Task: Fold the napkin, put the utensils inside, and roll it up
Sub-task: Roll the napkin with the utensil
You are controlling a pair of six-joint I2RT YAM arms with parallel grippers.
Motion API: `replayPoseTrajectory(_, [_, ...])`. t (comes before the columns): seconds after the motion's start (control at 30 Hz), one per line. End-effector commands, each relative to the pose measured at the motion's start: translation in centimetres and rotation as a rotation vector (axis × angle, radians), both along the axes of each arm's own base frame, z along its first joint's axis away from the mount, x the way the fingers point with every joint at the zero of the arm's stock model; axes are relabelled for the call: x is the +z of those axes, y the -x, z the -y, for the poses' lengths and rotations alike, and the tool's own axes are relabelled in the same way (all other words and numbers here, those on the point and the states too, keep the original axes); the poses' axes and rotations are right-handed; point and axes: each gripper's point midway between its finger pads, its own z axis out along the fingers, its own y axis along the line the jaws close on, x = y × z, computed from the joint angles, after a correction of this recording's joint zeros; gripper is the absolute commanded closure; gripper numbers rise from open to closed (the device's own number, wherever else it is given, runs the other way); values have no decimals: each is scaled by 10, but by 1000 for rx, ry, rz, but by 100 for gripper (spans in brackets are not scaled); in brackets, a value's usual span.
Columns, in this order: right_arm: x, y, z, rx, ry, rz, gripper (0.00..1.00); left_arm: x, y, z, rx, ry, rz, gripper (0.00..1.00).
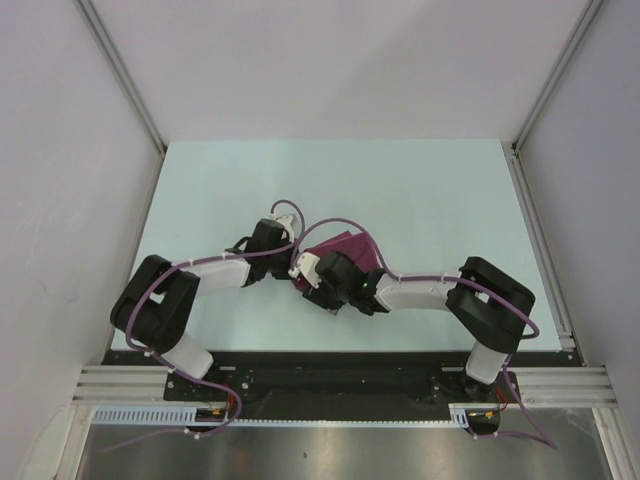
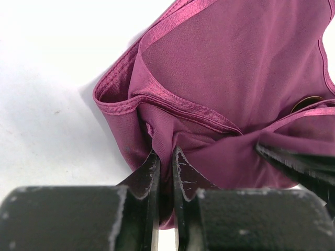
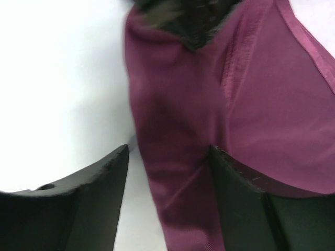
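Observation:
The magenta napkin [image 2: 230, 68] lies bunched and folded over at mid-table, mostly hidden under both grippers in the top view, where only a part of the napkin [image 1: 348, 247] shows. My left gripper [image 2: 166, 157] is shut on a pinched fold of its hem. A sliver of the spoon's gold bowl [image 2: 306, 102] peeks from between cloth layers at the right. My right gripper [image 3: 168, 157] stands open astride a rolled ridge of the napkin [image 3: 178, 120]; its right finger touches the cloth, and its left finger is apart from it. The spoon's handle is hidden.
Both arms meet over the napkin, the left gripper [image 1: 290, 250] close beside the right gripper [image 1: 325, 275]. A right fingertip [image 2: 298, 162] shows in the left wrist view. The pale table [image 1: 440, 200] is walled at the back and both sides by white panels.

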Motion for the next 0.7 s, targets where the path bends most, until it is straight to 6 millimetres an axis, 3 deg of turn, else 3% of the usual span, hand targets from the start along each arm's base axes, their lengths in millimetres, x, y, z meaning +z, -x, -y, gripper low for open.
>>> replayPoseTrajectory(0.0, [-2, -13, -2, -14, -45, -97, 37, -13, 17, -10, -27, -53, -72, 86])
replayPoseTrajectory(0.2, [-29, 4, 7, -5, -36, -321, 54, 5, 10, -6, -17, -11, -24, 71])
replayPoseTrajectory(0.33, [-44, 24, 8, 0, -21, -474, 66, 24, 0, -9, 24, 21, 21, 45])
replayPoseTrajectory(0.43, [-51, 40, 10, -2, -26, -597, 77, 43, -13, -21, 92, 48, 75, 29])
replayPoseTrajectory(0.53, [-52, 57, 9, 1, -54, -717, 84, 57, -23, -46, 192, 49, 128, 18])
replayPoseTrajectory(0.67, [-49, 66, 6, -2, -131, -817, 89, 69, -19, -68, 278, 41, 197, 14])
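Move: The near rolled edge of the napkin lies about 1 cm ahead, 1 cm left and 1 cm below the right hand, between its open fingers. From that hand the napkin's left end, pinched in the left fingers, is some 3 cm ahead and 7 cm left; its far corner is roughly 13 cm ahead and 6 cm right. From the left hand, that rolled edge lies about 6 cm right and 2 cm back, with the spoon's gold bowl some 9 cm right and 1 cm back. The right hand slides about 2 cm forward and 1 cm down with the napkin's near roll between its open fingers, then eases back about 1 cm and to the left as it tips steeper by some 25 degrees and closes to pinch the roll. Meanwhile the left hand opens wide to let go of the napkin's left end, then lifts about 5 cm and swings about as far left, slightly forward, turning about 10 degrees counter-clockwise, clear of the cloth. ##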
